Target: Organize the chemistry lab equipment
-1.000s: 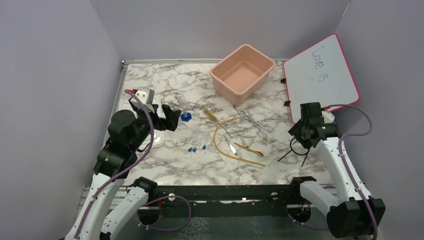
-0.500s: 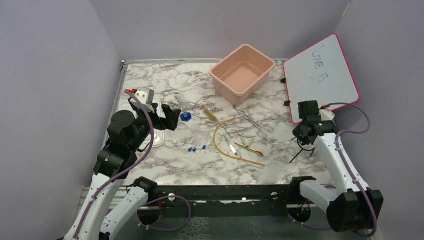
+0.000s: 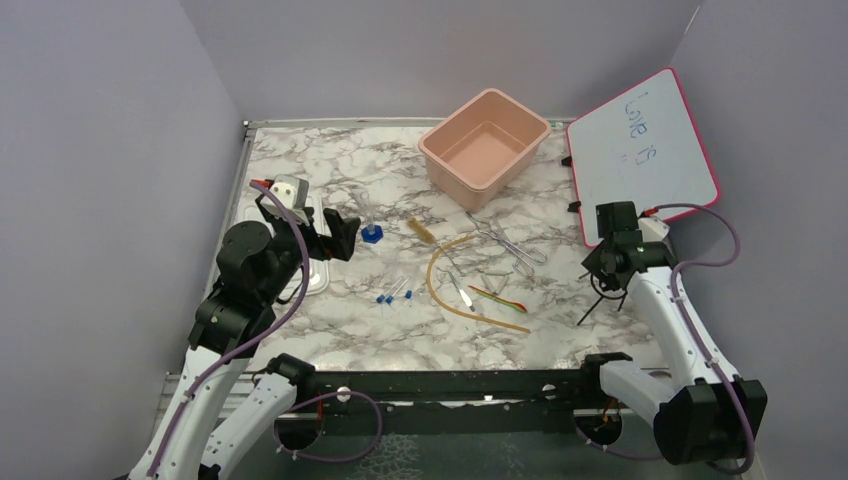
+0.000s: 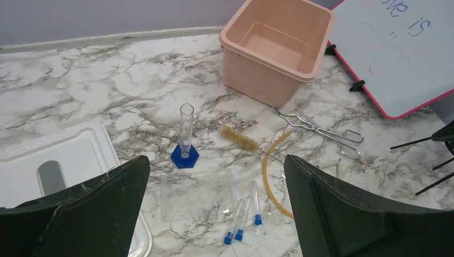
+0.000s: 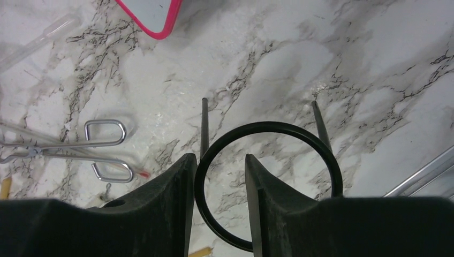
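A black wire ring tripod (image 5: 270, 125) stands at the table's right side, its legs (image 3: 590, 308) showing under my right gripper (image 3: 612, 268). The right gripper (image 5: 218, 158) is open, its jaws straddling the ring's left rim, with the wire lying against the left finger. Metal tongs (image 5: 69, 144) lie to its left. My left gripper (image 4: 215, 160) hangs wide open and empty above the table's left half. Below it are a clear cylinder on a blue hexagonal base (image 4: 184, 155), blue-capped tubes (image 4: 243, 214), a bristle brush (image 4: 241, 139) and the tan rubber tube (image 3: 440, 285). A spatula (image 3: 462, 292) lies inside the tube's curve.
A pink bin (image 3: 485, 147) stands at the back centre. A pink-framed whiteboard (image 3: 640, 150) leans at the back right, close behind the right gripper. A white lid (image 4: 69, 155) lies flat at the left edge under the left arm. Purple walls close in the sides.
The right gripper has shifted slightly right and back. The tripod's ring still sits under the gripper with part of it and the legs showing. The left arm has not moved.
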`<state>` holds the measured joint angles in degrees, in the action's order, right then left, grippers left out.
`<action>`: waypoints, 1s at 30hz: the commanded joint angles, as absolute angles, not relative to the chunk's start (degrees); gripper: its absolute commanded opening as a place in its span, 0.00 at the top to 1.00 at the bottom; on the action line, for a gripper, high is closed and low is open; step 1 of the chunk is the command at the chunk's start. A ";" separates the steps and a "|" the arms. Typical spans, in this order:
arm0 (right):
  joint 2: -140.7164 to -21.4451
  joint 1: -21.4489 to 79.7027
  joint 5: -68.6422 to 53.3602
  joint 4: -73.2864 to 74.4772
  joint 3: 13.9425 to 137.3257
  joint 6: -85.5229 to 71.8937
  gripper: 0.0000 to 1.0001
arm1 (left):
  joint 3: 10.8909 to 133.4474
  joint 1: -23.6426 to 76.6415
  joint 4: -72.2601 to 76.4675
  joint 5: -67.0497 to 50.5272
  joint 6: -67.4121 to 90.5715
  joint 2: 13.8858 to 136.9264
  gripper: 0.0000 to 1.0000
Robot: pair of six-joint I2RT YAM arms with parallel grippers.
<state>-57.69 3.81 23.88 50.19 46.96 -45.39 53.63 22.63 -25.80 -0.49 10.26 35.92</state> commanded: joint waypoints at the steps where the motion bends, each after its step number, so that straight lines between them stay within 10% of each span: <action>1: -59.13 4.04 28.21 48.33 47.95 -46.06 0.61 | 53.35 22.85 -24.15 1.31 9.93 35.73 0.01; 9: -58.10 4.12 26.91 48.77 49.17 -44.36 0.98 | 53.35 22.86 -24.25 1.49 10.00 36.00 0.01; 30: -54.41 4.11 11.23 60.52 80.60 -30.90 0.99 | 56.95 22.85 -24.06 5.82 15.08 39.35 0.01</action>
<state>-51.66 3.81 18.98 61.06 74.85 -37.47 54.02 22.63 -25.87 2.24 12.49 37.26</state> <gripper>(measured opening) 0.060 0.986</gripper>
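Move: The black tripod's ring already passes between my half-open right fingers at its left-hand rim. The tripod's middle is about 4 cm to the right, 2 cm back and 5 cm below. From this hand the tongs lie about 16 cm left and 7 cm ahead, the coloured sticks some 16 cm left and 5 cm back, both about 12 cm lower; the whiteboard is about 22 cm ahead and 11 cm right, 8 cm lower. From my left hand the tripod is some 45 cm right, 4 cm back and 26 cm lower. I shut my right fingers on the near-left stretch of rim between them, settling hardly at all as they close, and keep that pinch. Then I lift the tripod nearly straight up, slowly at first and then fast, about 17 cm off the table, letting the fingertips swing up and forward some 20 degrees with a slight counter-clockwise turn. ##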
